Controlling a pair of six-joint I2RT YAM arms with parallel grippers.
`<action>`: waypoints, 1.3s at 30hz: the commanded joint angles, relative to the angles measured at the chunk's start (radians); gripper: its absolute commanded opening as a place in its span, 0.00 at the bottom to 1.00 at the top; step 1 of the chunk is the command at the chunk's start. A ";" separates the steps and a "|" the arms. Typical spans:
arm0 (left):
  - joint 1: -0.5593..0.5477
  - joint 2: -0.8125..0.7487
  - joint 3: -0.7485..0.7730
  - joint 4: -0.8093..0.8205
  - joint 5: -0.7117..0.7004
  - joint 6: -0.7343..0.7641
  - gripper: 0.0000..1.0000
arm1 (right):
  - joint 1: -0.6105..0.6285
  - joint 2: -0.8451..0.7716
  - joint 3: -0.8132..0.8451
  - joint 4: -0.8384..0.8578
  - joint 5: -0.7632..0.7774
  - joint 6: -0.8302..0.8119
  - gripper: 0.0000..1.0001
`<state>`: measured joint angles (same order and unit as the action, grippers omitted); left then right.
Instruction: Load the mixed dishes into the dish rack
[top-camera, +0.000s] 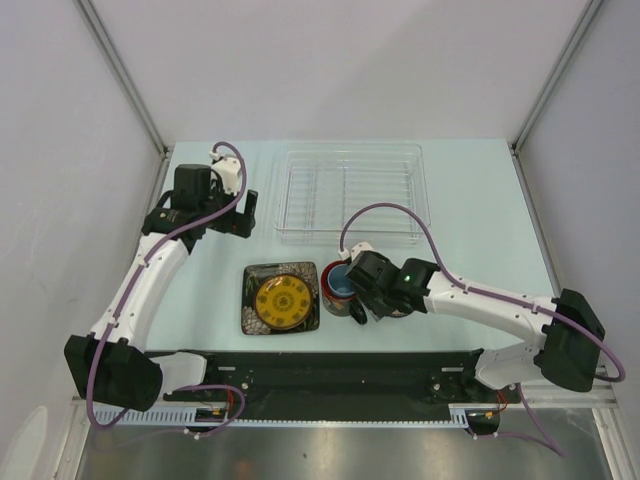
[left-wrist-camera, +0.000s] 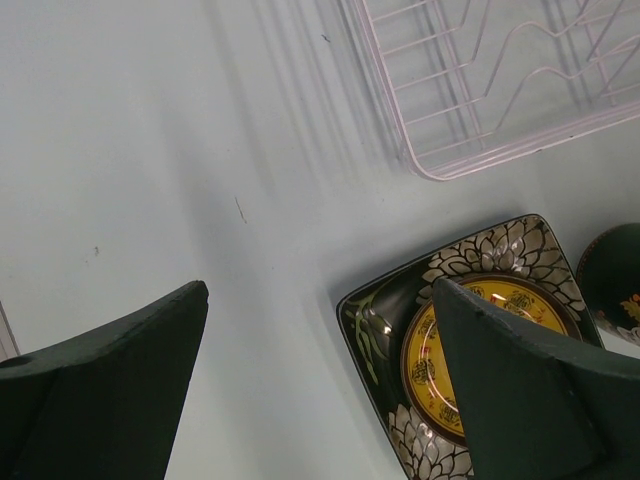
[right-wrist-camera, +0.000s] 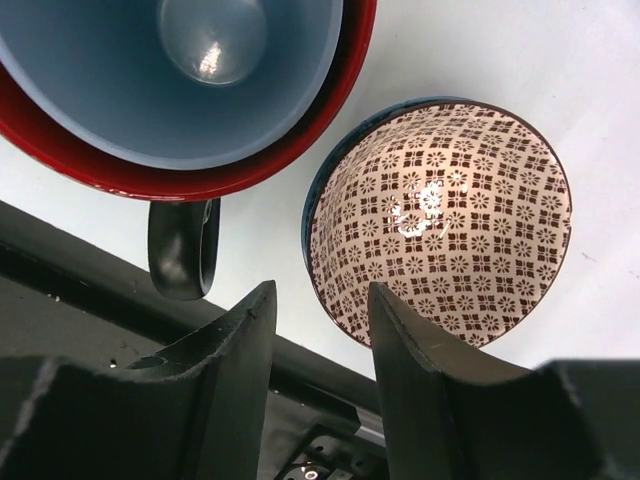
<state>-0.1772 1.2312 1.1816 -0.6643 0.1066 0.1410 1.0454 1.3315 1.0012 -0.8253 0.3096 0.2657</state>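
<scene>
The square dark plate (top-camera: 281, 298) with a yellow round centre lies flat near the table's front, also seen in the left wrist view (left-wrist-camera: 400, 310). The red mug (top-camera: 337, 281) with a light-blue inside (right-wrist-camera: 190, 80) stands just right of it, its dark handle (right-wrist-camera: 182, 245) pointing toward the front edge. The small patterned bowl (right-wrist-camera: 440, 220) sits beside the mug, hidden under the arm in the top view. My right gripper (right-wrist-camera: 318, 300) hangs over the bowl's near rim, one finger outside and one over the inside, with a gap left. My left gripper (top-camera: 228, 216) is wide open above bare table. The clear dish rack (top-camera: 350, 195) holds nothing.
A black rail (top-camera: 330, 372) runs along the near edge, right in front of the bowl and mug. The rack's corner (left-wrist-camera: 430, 165) lies close to the plate's far corner. Grey walls close in the table on both sides.
</scene>
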 joint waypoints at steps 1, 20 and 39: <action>-0.002 -0.038 -0.013 0.026 -0.018 0.019 1.00 | -0.016 0.034 0.042 -0.008 -0.035 -0.017 0.46; -0.002 -0.042 -0.014 0.032 -0.039 0.029 1.00 | -0.102 0.107 0.047 -0.009 -0.135 -0.016 0.25; -0.002 -0.035 -0.014 0.043 -0.033 0.023 1.00 | -0.214 -0.001 0.073 -0.012 -0.190 -0.013 0.00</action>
<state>-0.1772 1.2224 1.1725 -0.6579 0.0731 0.1589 0.8719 1.4017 1.0267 -0.8330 0.1551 0.2504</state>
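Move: The patterned bowl's middle lies about 3 cm ahead of the right hand, 4 cm to its right and 5 cm below. The red mug with the blue cup in it stands about 8 cm to the hand's left and 4 cm ahead, the yellow plate some 19 cm left and 2 cm ahead, and the dish rack's middle about 21 cm ahead and 5 cm left. From the left hand, the bowl is roughly 14 cm back, 31 cm right and 16 cm down. The right fingers come to pinch the patterned bowl's near-left rim: the hand first sinks about 3 cm, its fingers tipping some 10 degrees steeper while closing from half open to almost shut. Then it rises about 1.5 cm, easing forward and slightly right, away from the mug, with the fingers kept shut. ##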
